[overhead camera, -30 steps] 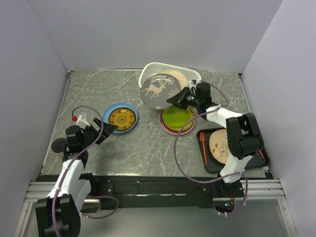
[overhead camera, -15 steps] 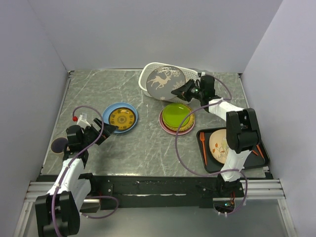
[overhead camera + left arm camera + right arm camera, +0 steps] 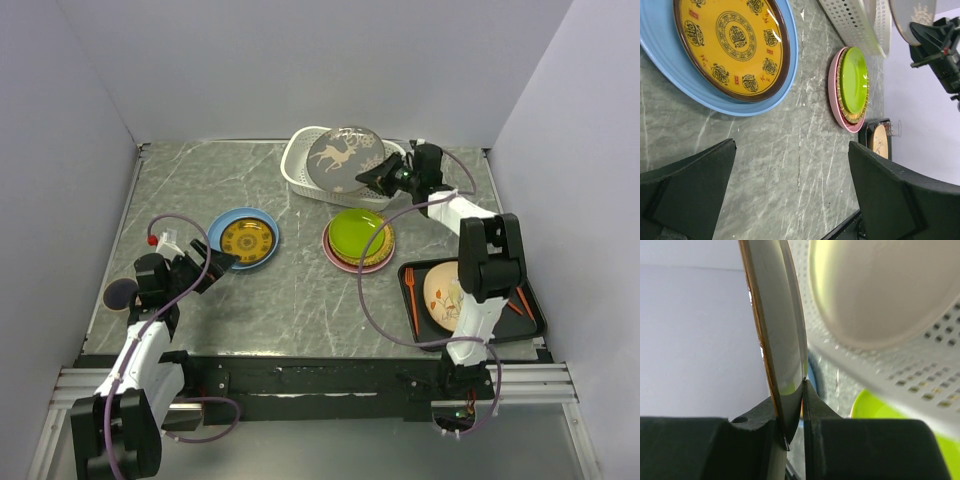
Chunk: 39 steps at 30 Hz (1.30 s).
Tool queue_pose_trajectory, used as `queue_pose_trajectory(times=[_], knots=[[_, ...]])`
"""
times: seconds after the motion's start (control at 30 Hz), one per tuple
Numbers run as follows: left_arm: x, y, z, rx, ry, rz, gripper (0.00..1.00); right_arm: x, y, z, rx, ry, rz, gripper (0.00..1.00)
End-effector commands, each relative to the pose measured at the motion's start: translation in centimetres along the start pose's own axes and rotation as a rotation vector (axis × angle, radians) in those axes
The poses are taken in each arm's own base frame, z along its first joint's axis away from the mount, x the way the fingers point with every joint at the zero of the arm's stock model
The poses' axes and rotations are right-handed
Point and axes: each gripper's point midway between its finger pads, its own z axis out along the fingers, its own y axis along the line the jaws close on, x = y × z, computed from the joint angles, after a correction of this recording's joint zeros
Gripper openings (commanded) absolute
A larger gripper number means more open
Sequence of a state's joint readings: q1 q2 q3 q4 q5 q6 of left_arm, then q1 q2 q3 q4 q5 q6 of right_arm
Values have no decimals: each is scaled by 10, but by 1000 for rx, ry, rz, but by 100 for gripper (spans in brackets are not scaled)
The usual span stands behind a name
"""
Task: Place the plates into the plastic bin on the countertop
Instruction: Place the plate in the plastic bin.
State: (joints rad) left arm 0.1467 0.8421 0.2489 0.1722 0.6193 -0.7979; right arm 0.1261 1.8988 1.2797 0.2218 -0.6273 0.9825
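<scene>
My right gripper (image 3: 378, 180) is shut on the rim of the brown deer plate (image 3: 343, 158), holding it tilted over the white plastic bin (image 3: 296, 166) at the back of the countertop (image 3: 300, 295). The right wrist view shows that plate (image 3: 775, 330) edge-on, pinched between the fingers, with a pale plate (image 3: 880, 290) lying in the bin (image 3: 920, 375). A lime green plate (image 3: 358, 234) tops a stack with a pink rim in front of the bin. A yellow patterned plate on a blue plate (image 3: 243, 238) lies at left. My left gripper (image 3: 215, 262) stands open near it, holding nothing.
A flat black tray (image 3: 500, 322) at the right front holds a cream plate (image 3: 445, 296) and orange cutlery. White walls close in the back and both sides. In the left wrist view the blue plate (image 3: 790, 70) and green stack (image 3: 854, 82) lie ahead of the open fingers.
The right gripper has carried the deer plate back and to the right, from in front of the bin to over it, tipping it flatter. The left arm has not moved.
</scene>
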Motion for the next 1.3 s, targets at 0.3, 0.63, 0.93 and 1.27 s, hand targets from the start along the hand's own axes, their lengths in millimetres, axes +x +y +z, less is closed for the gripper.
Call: queue_pose_trajectory(times=[0.3,0.63,0.93,1.27], knots=[[-4,-7,1,28,-12,56,99,-56,38,13,-130,-86,-85,0],[-2,-6,3,21,-6,58,99,-63,27,26,-105,-90,-65,0],[-3,-7,3,18,-9,56,99,-64,22,31,-104,-94,-53,0],[-1,-4,4,6,0,52,99,-58,15,42,-93,-67,-40,0]])
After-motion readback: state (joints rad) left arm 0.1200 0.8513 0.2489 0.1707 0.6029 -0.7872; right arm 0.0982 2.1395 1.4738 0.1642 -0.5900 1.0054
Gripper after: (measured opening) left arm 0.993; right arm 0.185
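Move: The grey deer plate is already pinched by its right rim in the right hand. The middle of the plastic bin lies about 6 cm ahead of that hand, 4 cm to its left and 12 cm below, with the cream plate inside at nearly the same spot. Back from the hand about 10 cm, and some 14 cm below, is the green plate. From the left hand, the bin is roughly 21 cm ahead, 25 cm to the right and 6 cm lower. Still pinching the grey plate by its right rim, the right hand lowers it into the bin over the cream plate, sinking nearly 6 cm while reaching about 5 cm forward. It slips slightly right at first, sinks quickly, almost levels off while still easing forward, then drops again; the fingers tip down a little and stay shut on the rim. ##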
